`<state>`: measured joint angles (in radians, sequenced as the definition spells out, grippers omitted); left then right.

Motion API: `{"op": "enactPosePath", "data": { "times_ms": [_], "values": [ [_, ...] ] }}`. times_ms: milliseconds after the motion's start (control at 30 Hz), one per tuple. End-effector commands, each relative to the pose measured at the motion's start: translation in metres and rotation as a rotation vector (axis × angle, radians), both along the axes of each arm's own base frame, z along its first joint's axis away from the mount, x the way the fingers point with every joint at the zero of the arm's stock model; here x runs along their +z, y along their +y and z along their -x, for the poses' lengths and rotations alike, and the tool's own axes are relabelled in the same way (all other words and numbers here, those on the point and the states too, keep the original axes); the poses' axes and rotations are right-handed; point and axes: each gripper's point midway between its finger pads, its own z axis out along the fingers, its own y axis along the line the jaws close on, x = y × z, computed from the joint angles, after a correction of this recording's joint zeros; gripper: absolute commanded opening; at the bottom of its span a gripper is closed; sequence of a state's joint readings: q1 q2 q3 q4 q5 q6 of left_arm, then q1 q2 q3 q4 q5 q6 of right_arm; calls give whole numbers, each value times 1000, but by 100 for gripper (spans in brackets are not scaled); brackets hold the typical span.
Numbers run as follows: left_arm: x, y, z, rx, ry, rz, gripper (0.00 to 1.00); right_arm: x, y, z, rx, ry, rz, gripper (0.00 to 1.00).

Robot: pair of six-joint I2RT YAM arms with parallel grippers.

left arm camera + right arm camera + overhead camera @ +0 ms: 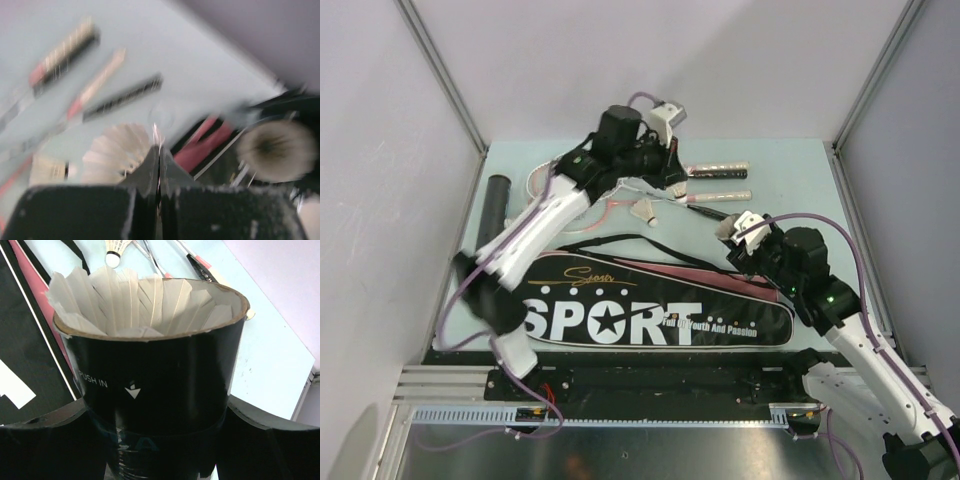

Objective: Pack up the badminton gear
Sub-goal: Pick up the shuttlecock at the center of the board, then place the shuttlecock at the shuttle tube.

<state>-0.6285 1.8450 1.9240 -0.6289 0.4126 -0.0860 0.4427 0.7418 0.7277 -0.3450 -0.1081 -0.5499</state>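
Note:
My right gripper (752,243) is shut on a dark tube (160,385) printed "PUSH IN"; its open mouth is full of white shuttlecock feathers (135,300). The tube (738,228) is held above the bag's far right part. A loose shuttlecock (642,210) lies on the table behind the bag and also shows in the right wrist view (116,250). My left gripper (671,183) is shut, over the rackets (715,171). In the blurred left wrist view another shuttlecock (117,150) is held in the closed fingertips (159,150), with racket handles (122,97) beyond. A second dark tube (497,205) lies at far left.
A long black racket bag (650,310) printed "SPORT" lies across the near table, with a pink inner edge and a black strap (650,250) behind it. The pale table (790,180) is walled by grey panels on three sides.

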Motion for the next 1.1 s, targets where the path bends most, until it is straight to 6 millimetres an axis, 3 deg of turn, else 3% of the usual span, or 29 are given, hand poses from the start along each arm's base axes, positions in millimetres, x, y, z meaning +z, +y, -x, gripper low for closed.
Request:
{"op": "enactPosePath", "data": {
  "times_ms": [0,33,100,267,533,600,667,833,1067],
  "values": [
    [111,-7,58,47,-146,312,0,16,11,0,15,-17,-70,28],
    [125,-4,62,50,-177,365,0,14,11,0,14,-12,-64,29],
    [126,0,78,35,-173,394,0,16,12,1,18,-16,-71,28],
    [119,-20,104,7,-182,421,0,22,18,3,43,-29,-102,28],
    [108,-40,108,45,-197,467,0,30,21,10,66,-48,-124,28],
    [120,-43,113,35,-209,543,0,31,21,9,60,-48,-131,28],
    [113,-41,113,61,-207,546,0,32,22,9,65,-52,-138,27],
    [121,-44,117,66,-216,580,0,33,25,9,67,-40,-161,27],
    [108,-62,132,27,-170,587,0,45,21,4,21,-76,-204,27]
  ]
}}
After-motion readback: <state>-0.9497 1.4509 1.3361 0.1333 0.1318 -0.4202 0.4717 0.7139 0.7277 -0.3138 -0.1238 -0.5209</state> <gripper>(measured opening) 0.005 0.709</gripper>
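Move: The left hand, already holding a shuttlecock, has the mouth of the tube about 13 cm back and 11 cm to its right, at about its own height. Some 26 cm below the hand are a loose shuttlecock about 8 cm ahead and 8 cm left, and the black racket grip 6 cm ahead and 12 cm right. From the right hand, which holds the tube, the mouth is about 3 cm ahead, 4 cm left and 7 cm up. Keeping its fingers shut on the shuttlecock, the left hand swings quickly back about 11 cm while rising some 15 cm, then sinks roughly 9 cm and works 5 to 6 cm to the right towards the tube mouth, ending with a slight creep upward. Over this its wrist rolls about 30 degrees so the fingers go from slanting down to nearly level, pointing right, bringing the cork over the opening, while the right hand keeps its grip on the tube and eases it up and left by a centimetre or so. ##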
